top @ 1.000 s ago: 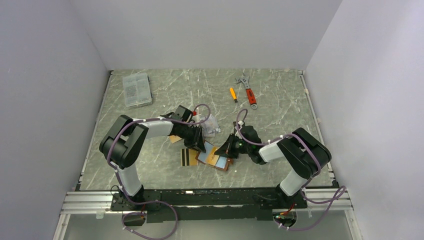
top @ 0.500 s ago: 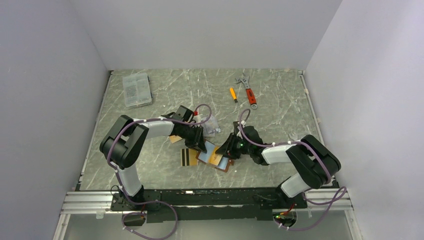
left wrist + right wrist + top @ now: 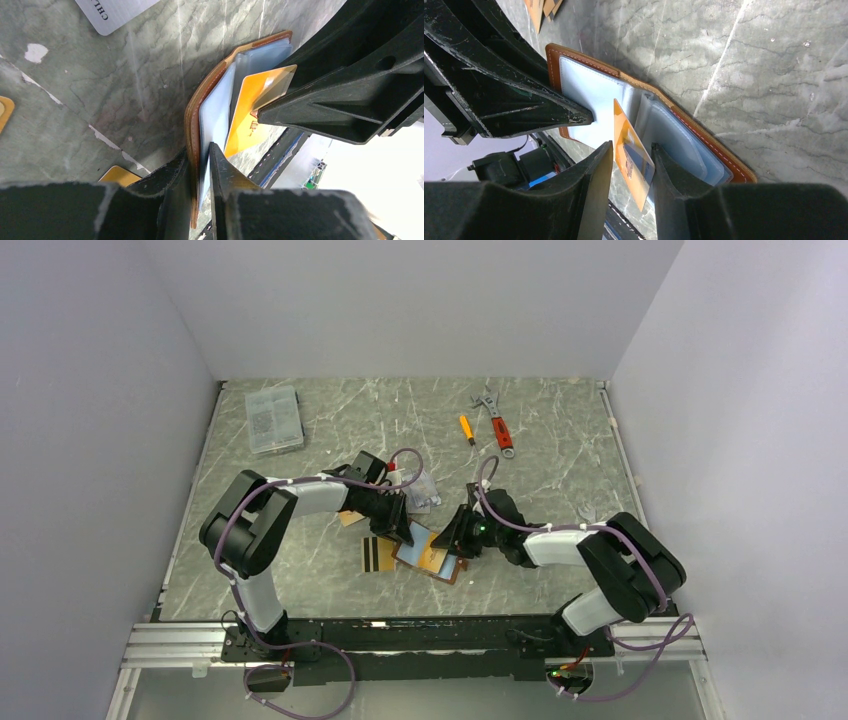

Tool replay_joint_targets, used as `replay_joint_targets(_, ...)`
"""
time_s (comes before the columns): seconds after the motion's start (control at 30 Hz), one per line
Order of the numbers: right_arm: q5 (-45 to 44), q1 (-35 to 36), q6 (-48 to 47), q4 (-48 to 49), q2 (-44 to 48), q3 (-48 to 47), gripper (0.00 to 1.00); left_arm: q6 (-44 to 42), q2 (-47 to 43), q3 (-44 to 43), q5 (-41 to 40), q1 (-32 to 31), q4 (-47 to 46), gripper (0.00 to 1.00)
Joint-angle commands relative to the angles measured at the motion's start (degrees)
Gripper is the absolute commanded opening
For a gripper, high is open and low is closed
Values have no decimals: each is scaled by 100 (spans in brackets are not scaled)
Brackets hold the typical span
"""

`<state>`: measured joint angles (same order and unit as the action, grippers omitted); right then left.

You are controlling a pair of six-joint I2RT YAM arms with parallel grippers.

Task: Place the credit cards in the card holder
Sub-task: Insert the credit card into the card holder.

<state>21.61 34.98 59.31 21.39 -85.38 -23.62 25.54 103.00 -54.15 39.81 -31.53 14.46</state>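
Observation:
The tan leather card holder (image 3: 438, 562) lies open between both arms, its clear sleeves showing (image 3: 674, 135). My left gripper (image 3: 200, 150) is shut on the holder's leather cover and first sleeve (image 3: 192, 115). An orange credit card (image 3: 629, 150) stands tilted in a sleeve, also visible from the left wrist (image 3: 250, 115). My right gripper (image 3: 631, 146) is open, its fingers on either side of that card with a gap on the left. A gold card with black stripes (image 3: 378, 553), an orange card (image 3: 349, 518) and a silver card (image 3: 112, 7) lie on the table beside the holder.
A clear plastic parts box (image 3: 273, 418) sits at the back left. An orange-handled screwdriver (image 3: 466, 428) and a red wrench (image 3: 497, 422) lie at the back right. Grey walls close in the marble table (image 3: 560, 470) on three sides.
My right gripper has opened off the orange card, which stays standing in the sleeve. The right arm's elbow swung out to the right. The left gripper keeps its hold.

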Motion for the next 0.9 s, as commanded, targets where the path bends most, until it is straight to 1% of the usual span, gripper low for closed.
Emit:
replay_joint_targets(0.0,-105,19,-316,-960,74,-94,38,-75,-219,-151,62,26,10,21)
replay_joint_targets(0.17,71,16,-212,-1142,-32,-199,36,-92,-237,-140,27,33,31,21)
replay_joint_targets(0.33,260,18,-204,-1703,-160,-570,36,-93,-237,-139,26,47,35,21)
replay_joint_targets(0.5,321,16,-86,-1981,-33,-663,35,-100,-254,-140,-1,42,51,21)
replay_joint_targets(0.53,329,12,-51,-1999,-26,-647,33,-104,-254,-140,4,43,51,21)
replay_joint_targets(0.57,334,19,-9,-1958,-29,-620,26,-101,-263,-140,9,45,42,21)
replay_joint_targets(0.63,304,17,77,-1905,-29,-584,9,-95,-263,-137,4,49,45,21)
replay_joint_targets(0.67,270,13,107,-1897,-16,-587,3,-93,-270,-132,7,47,41,21)
replay_joint_targets(0.7,237,16,136,-1902,-15,-605,1,-93,-279,-124,4,43,38,21)
replay_joint_targets(0.87,39,18,151,-2082,99,-755,0,-83,-323,-113,39,43,26,21)
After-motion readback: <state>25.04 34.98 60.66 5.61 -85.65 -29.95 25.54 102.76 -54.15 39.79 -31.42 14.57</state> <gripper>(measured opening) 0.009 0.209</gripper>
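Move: The orange credit card stands tilted between the right hand's open fingers, its middle roughly 2 cm back and 2 cm left of that hand and about 1 cm lower. The open card holder's middle is about 2 cm back, 3 cm left and 2 cm below the right hand; the striped card lies some 13 cm left and 2 cm back. From the left hand, the orange card is about 5 cm to the right, 2 cm back, 1 cm lower. The orange card is re-gripped over the holder: with parted fingers the right hand eases back about 1.5 cm along the card, its wrist turning some 10 degrees so the fingers point more downward. It dips slightly, pinches the card shut between the fingertips and rises back that bit. The left hand stays still and keeps its pinch on the holder's left flap. ##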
